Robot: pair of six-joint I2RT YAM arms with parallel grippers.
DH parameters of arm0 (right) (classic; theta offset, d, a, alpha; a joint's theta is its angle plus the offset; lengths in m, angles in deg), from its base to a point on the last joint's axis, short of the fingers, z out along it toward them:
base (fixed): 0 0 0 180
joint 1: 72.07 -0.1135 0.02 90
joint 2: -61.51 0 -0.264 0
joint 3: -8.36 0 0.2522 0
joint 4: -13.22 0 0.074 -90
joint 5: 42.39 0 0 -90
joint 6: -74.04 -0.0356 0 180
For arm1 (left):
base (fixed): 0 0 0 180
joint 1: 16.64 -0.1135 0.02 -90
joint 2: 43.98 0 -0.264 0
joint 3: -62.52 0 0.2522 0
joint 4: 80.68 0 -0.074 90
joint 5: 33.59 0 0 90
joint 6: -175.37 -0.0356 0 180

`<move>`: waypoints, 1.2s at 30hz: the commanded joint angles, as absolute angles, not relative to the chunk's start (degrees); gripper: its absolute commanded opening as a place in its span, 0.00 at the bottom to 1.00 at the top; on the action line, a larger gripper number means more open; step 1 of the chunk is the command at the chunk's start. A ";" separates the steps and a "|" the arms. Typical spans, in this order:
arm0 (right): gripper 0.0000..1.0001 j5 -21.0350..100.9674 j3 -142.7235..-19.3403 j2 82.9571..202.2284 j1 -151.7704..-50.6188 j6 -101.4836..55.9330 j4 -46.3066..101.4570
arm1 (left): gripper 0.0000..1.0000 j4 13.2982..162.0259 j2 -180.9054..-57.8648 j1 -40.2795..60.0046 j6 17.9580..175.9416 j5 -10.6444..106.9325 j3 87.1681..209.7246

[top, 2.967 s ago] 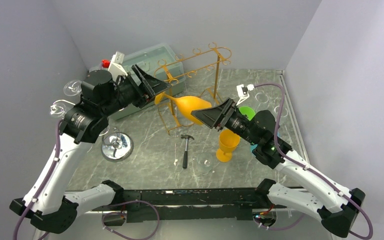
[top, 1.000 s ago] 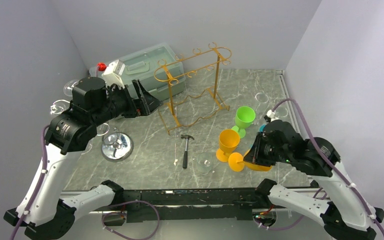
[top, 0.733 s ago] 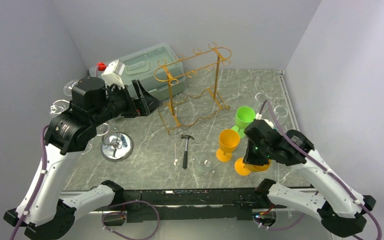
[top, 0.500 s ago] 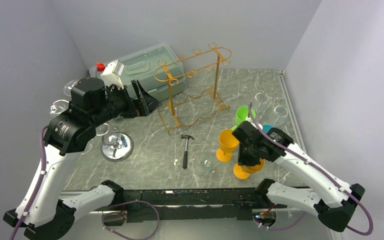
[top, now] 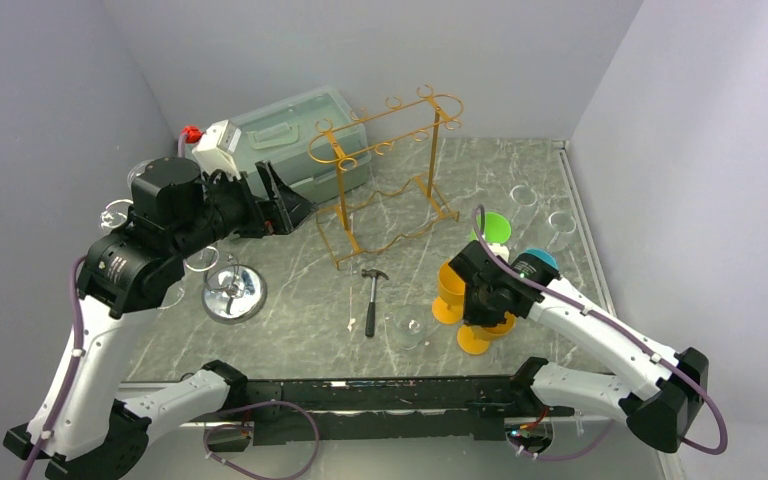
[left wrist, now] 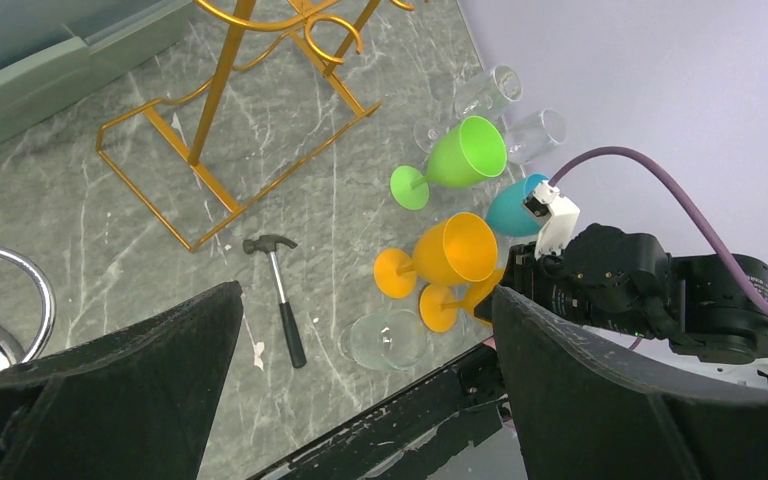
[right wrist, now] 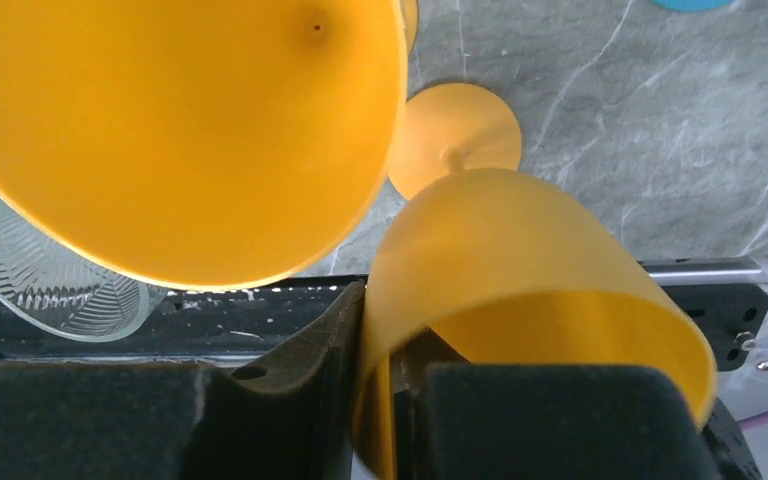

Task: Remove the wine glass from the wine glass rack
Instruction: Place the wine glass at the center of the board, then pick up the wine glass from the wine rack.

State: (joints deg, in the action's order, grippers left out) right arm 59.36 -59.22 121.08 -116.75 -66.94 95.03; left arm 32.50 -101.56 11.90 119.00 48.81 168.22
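The gold wire wine glass rack (top: 385,150) stands at the back of the table with nothing hanging on it; it also shows in the left wrist view (left wrist: 230,130). An orange wine glass (top: 475,340) leans to the right near the front edge, its foot (right wrist: 455,130) down towards the marble. My right gripper (top: 490,305) comes down on it from above. The wall of the bowl (right wrist: 520,260) sits pinched between the two fingers of the right gripper (right wrist: 390,400). My left gripper (top: 285,200) hovers open left of the rack, nothing between its fingers (left wrist: 365,300).
A second orange glass (top: 452,280) stands right beside the held one. Green (top: 493,227) and blue (top: 538,260) glasses are behind it. A clear tumbler (top: 407,328), a hammer (top: 371,295), a steel dish (top: 233,293) and a grey bin (top: 290,125) share the table.
My right arm carried the orange glass from the rack to the front right, and brought it foot down to the table, still leaning. The left arm drew back a little.
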 commanded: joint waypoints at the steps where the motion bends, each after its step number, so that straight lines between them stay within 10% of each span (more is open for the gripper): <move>1: 0.20 61.47 -60.83 120.41 -116.47 -65.64 93.89 | 0.99 33.03 -101.11 11.93 117.71 49.80 169.89; 10: 0.47 62.95 -68.56 118.66 -116.53 -65.17 100.29 | 0.99 32.70 -101.42 11.93 117.58 50.00 170.32; 21: 0.54 63.94 -77.60 115.86 -116.52 -65.34 105.88 | 0.99 31.56 -102.62 11.93 117.19 51.18 172.40; 36: 0.69 53.96 -90.24 127.90 -116.28 -53.45 73.44 | 1.00 19.23 -107.02 11.91 113.06 71.57 187.24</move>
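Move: The orange wine glass being set down stands right at the right hand, rim wall still between the pads, its middle about 4 cm to the right, 2 cm ahead and 6 cm below. The other orange glass is some 8 cm ahead and 3 cm left, the clear glass 4 cm ahead and 12 cm left, the blue glass 11 cm ahead and 15 cm right. From the left hand, the glass being set down is roughly 37 cm right, 7 cm back and far below. The right fingers spread from nearly shut to about two-thirds open and come free of the orange glass's rim, as the hand climbs first almost straight up and then also swings forward and left over the other orange glass, some 17 cm up and 7 cm forward in all, its fingers tilting about 30 degrees from pointing down towards forward and left. Late on, the empty, open left hand starts off left and up by about 4 cm, away from the placed glasses, turning slightly counter-clockwise. ##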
